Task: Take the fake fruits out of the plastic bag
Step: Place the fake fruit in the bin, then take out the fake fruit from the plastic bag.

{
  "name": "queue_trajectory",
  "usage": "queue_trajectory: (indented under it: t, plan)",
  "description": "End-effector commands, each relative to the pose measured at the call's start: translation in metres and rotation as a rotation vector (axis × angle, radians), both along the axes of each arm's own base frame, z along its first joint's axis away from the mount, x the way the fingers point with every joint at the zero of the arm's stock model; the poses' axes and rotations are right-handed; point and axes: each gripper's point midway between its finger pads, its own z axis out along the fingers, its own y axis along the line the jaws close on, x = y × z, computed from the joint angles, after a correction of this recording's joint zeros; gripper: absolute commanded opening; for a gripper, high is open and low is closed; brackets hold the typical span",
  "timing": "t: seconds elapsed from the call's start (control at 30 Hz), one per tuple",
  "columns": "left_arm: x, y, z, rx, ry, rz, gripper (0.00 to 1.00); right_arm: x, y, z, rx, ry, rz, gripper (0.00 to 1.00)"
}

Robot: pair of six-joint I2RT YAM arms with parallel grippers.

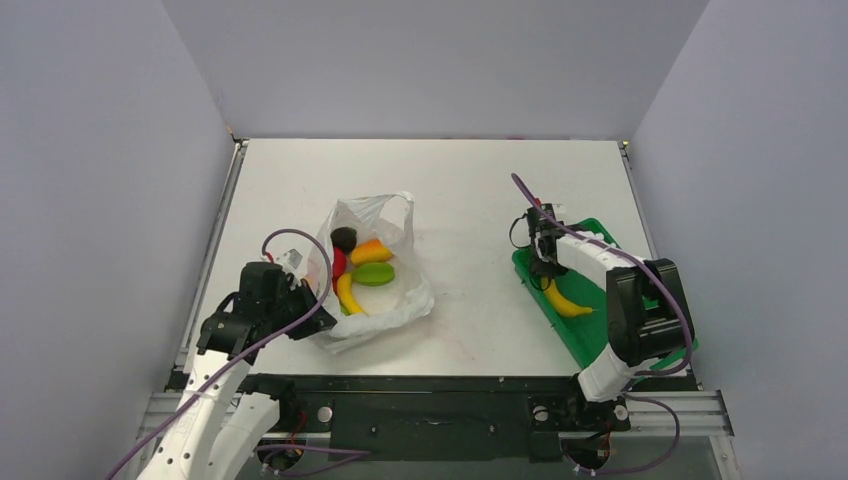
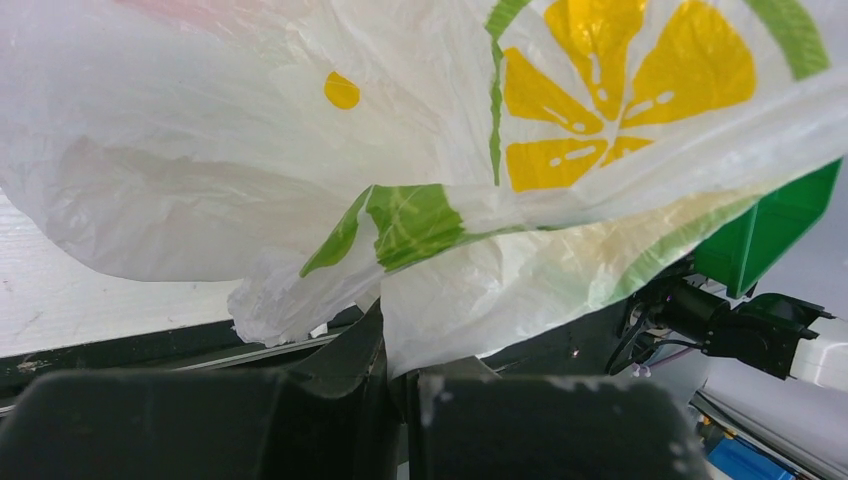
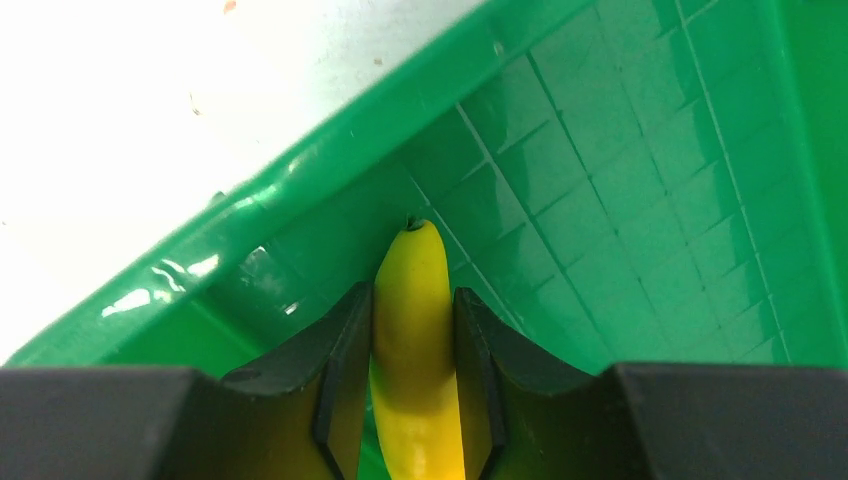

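The plastic bag [image 1: 400,305] lies open left of the table's middle. Inside it I see a yellow banana [image 1: 349,294], a green lime [image 1: 373,273], an orange mango [image 1: 370,250], a red apple [image 1: 338,263] and a dark purple piece [image 1: 344,237]. My left gripper [image 1: 303,305] is shut on the bag's near left edge. In the left wrist view the printed bag [image 2: 300,150] fills the frame, pinched in that gripper [image 2: 395,345]. My right gripper [image 1: 545,264] is low in the green tray [image 1: 590,345], shut on a second banana [image 1: 567,302]. The right wrist view shows this banana [image 3: 412,265] between the fingers [image 3: 345,340].
The green tray's near wall [image 3: 300,190] runs across the right wrist view, with white table beyond. The tray [image 2: 770,225] and the right arm's base [image 2: 750,330] show at the right of the left wrist view. Grey walls enclose the table on three sides.
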Motion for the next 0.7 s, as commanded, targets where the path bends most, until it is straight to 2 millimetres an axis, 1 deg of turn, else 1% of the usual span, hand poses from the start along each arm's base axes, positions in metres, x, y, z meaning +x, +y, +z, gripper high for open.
queue_trajectory:
  t: [0.0,0.07,0.1,0.13,0.17,0.2,0.23,0.27,0.3,0.33,0.37,0.4,0.43,0.47,0.5,0.53,0.57,0.6,0.63,0.67]
  plan:
    - [0.015,0.0,0.02,0.017,-0.082,-0.022,0.0,0.019,0.009,0.002,0.036,-0.038,0.023,0.17]
    - [0.014,0.001,0.016,0.022,-0.068,-0.027,0.0,0.02,0.009,0.005,0.037,-0.048,0.02,0.3]
    - [0.014,0.001,0.015,0.023,-0.065,-0.027,0.0,0.021,0.01,0.01,0.041,-0.065,0.021,0.33]
    - [0.014,0.001,0.015,0.023,-0.064,-0.027,0.0,0.02,0.012,0.014,0.044,-0.075,0.025,0.39]
    - [0.014,0.001,0.014,0.023,-0.062,-0.025,0.0,0.021,0.012,0.026,0.044,-0.11,0.025,0.42]
    - [0.014,0.001,0.014,0.023,-0.065,-0.023,0.0,0.02,0.014,0.033,0.041,-0.126,0.032,0.48]
    - [0.014,0.001,0.014,0.022,-0.064,-0.023,0.0,0.021,0.013,0.048,0.033,-0.171,0.028,0.51]
    - [0.014,0.001,0.013,0.023,-0.06,-0.022,0.0,0.019,0.014,0.055,0.026,-0.179,0.033,0.55]
    - [0.013,0.001,0.014,0.022,-0.058,-0.024,0.0,0.022,0.014,0.07,0.027,-0.219,0.032,0.56]
    - [0.011,0.0,0.013,0.019,-0.045,-0.031,0.0,0.019,0.016,0.077,0.027,-0.222,0.034,0.57]
    - [0.01,-0.001,0.014,0.019,-0.043,-0.036,0.0,0.021,0.017,0.093,0.03,-0.266,0.028,0.57]
    - [0.008,-0.001,0.012,0.022,-0.029,-0.042,0.0,0.02,0.022,0.101,0.024,-0.284,0.042,0.57]
    - [0.007,-0.001,0.012,0.026,-0.026,-0.05,0.0,0.02,0.028,0.119,0.037,-0.335,0.055,0.57]
    - [0.004,0.0,0.01,0.029,-0.01,-0.054,0.0,0.018,0.044,0.128,0.053,-0.36,0.099,0.57]
    - [0.002,0.0,0.008,0.032,-0.002,-0.059,0.0,0.017,0.055,0.145,0.083,-0.412,0.129,0.57]
    - [0.0,-0.001,0.007,0.031,0.012,-0.064,0.0,0.011,0.085,0.164,0.144,-0.469,0.226,0.57]
    - [-0.002,-0.001,0.006,0.031,0.019,-0.064,0.0,0.009,0.1,0.175,0.173,-0.502,0.277,0.57]
    - [-0.003,-0.001,0.005,0.03,0.019,-0.066,0.0,-0.002,0.135,0.196,0.25,-0.569,0.383,0.57]
    - [-0.004,-0.001,0.004,0.03,0.023,-0.066,0.0,-0.019,0.167,0.204,0.306,-0.588,0.493,0.57]
    - [-0.005,-0.001,0.003,0.032,0.021,-0.07,0.0,-0.027,0.192,0.225,0.405,-0.652,0.57,0.57]
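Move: The green bin's middle lies some 12 cm to the right of the right hand and 6 cm back, at about its height. The fake banana pinched in that hand's fingers has its middle about 4 cm back and 4 cm to the right. The plastic bag, with the remaining fruits, stands some 37 cm to the left and 2 cm farther out. From the left hand, which holds the bag's edge, the bin is roughly 55 cm right, 10 cm ahead and 12 cm below. The fake banana, already down in the bin's far left corner, is let go as the right fingers open to about twice their gap. The right hand then lifts off it, some 15 cm up, and swings about 10 cm left towards the plastic bag, the fingers tipping up by roughly 25 degrees and turning counter-clockwise. The left hand keeps its pinch on the bag's edge. ##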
